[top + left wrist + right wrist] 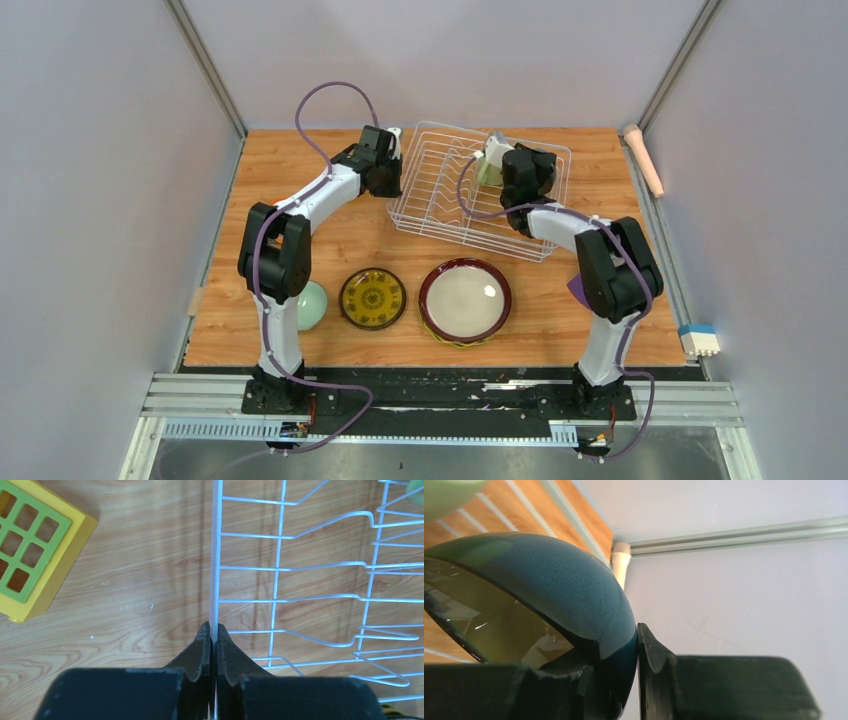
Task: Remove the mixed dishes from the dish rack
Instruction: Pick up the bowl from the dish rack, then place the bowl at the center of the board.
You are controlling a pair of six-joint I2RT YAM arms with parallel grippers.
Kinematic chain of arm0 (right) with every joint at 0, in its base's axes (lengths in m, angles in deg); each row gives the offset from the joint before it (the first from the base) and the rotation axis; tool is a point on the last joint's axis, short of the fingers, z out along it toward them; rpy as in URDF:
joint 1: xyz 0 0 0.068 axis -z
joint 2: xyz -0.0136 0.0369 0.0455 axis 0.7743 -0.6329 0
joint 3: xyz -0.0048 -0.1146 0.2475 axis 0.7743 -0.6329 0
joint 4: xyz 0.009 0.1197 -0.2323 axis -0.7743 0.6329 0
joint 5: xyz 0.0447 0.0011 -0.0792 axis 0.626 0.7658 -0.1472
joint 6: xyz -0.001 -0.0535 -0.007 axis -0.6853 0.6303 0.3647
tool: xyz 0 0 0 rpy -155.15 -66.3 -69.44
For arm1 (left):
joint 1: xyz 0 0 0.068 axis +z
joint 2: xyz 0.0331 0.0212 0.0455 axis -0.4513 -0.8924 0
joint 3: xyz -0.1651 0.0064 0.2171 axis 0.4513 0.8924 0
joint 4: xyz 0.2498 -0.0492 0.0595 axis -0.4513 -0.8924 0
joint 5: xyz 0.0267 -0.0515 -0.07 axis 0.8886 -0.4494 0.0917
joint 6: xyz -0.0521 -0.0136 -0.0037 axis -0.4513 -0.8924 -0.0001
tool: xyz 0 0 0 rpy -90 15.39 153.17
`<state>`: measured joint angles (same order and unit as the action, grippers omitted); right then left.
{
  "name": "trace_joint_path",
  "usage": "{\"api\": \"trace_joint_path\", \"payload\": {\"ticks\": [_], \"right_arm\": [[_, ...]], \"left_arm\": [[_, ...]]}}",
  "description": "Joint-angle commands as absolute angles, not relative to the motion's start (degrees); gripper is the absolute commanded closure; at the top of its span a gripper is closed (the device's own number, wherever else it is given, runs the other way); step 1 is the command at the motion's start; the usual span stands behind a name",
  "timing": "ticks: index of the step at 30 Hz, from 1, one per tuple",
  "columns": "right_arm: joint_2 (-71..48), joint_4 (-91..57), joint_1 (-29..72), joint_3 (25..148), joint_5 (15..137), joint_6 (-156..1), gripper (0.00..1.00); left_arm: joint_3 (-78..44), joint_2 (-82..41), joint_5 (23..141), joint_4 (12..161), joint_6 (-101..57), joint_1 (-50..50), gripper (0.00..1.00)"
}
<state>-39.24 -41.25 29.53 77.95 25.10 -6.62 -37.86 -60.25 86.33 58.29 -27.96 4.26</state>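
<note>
The white wire dish rack [440, 205] stands at the back middle of the table. My left gripper [390, 168] is at its left edge, shut on the rim wire [216, 570]; the fingers [202, 645] pinch it. My right gripper [520, 170] is above the rack's right part, shut on the rim of the teal bowl [554, 585], which its body hides in the top view. The light green mug [489, 166] sits in the rack and shows at a corner of the right wrist view [444, 492]. The maroon-rimmed plate [465, 300], the black yellow-patterned plate [372, 298] and the mint bowl [314, 305] lie on the table in front.
A yellow toy block with a green grid [30, 550] lies left of the rack. A patterned edge [458, 343] peeks from under the maroon-rimmed plate. A pink cylinder [645, 158] lies along the right rail. A blue and white block [699, 340] sits off the table at the right.
</note>
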Motion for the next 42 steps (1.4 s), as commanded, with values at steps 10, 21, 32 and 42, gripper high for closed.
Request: {"api": "trace_joint_path", "payload": {"ticks": [10,21,32,42], "right_arm": [[-13.6,-19.6,27.0,78.3,23.8,-48.6,1.00],[10.8,5.9,25.1,68.8,59.6,-99.9,1.00],[9.2,-4.3,7.6,58.4,89.3,-106.7,1.00],[-5.7,0.4,2.4,64.7,86.9,-108.7,1.00]], "left_arm": [[-40.7,-58.8,87.2,54.6,-32.5,4.2,0.48],[-46.5,-47.1,94.6,43.3,-34.5,4.2,0.00],[-9.0,-8.5,68.3,55.8,-45.1,0.1,0.00],[-7.4,-6.6,82.1,37.5,-42.3,-10.2,0.06]]}}
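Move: The right hand holds the blue bowl; the red-rimmed plate on its stack, over which it is taken, lies about 33 cm back, 21 cm left and 16 cm below. The yellow plate is roughly 19 cm left of that stack and level with it; the green mug stands some 13 cm left of this hand, 8 cm lower. From the left hand, shut on the rack's rim, the blue bowl is about 33 cm right, 4 cm ahead and 6 cm higher. Up some 10 cm, then back about 35 cm and left 25 cm in a sinking sweep, the right hand carries the blue bowl away from the rack towards the stacked plates, rolling over until its forward-pointing fingers aim left and down, grip kept. The left hand opens wide, comes off the rack rim, rises and draws back about 25 cm towards the bowl's new place, staying open above it. ##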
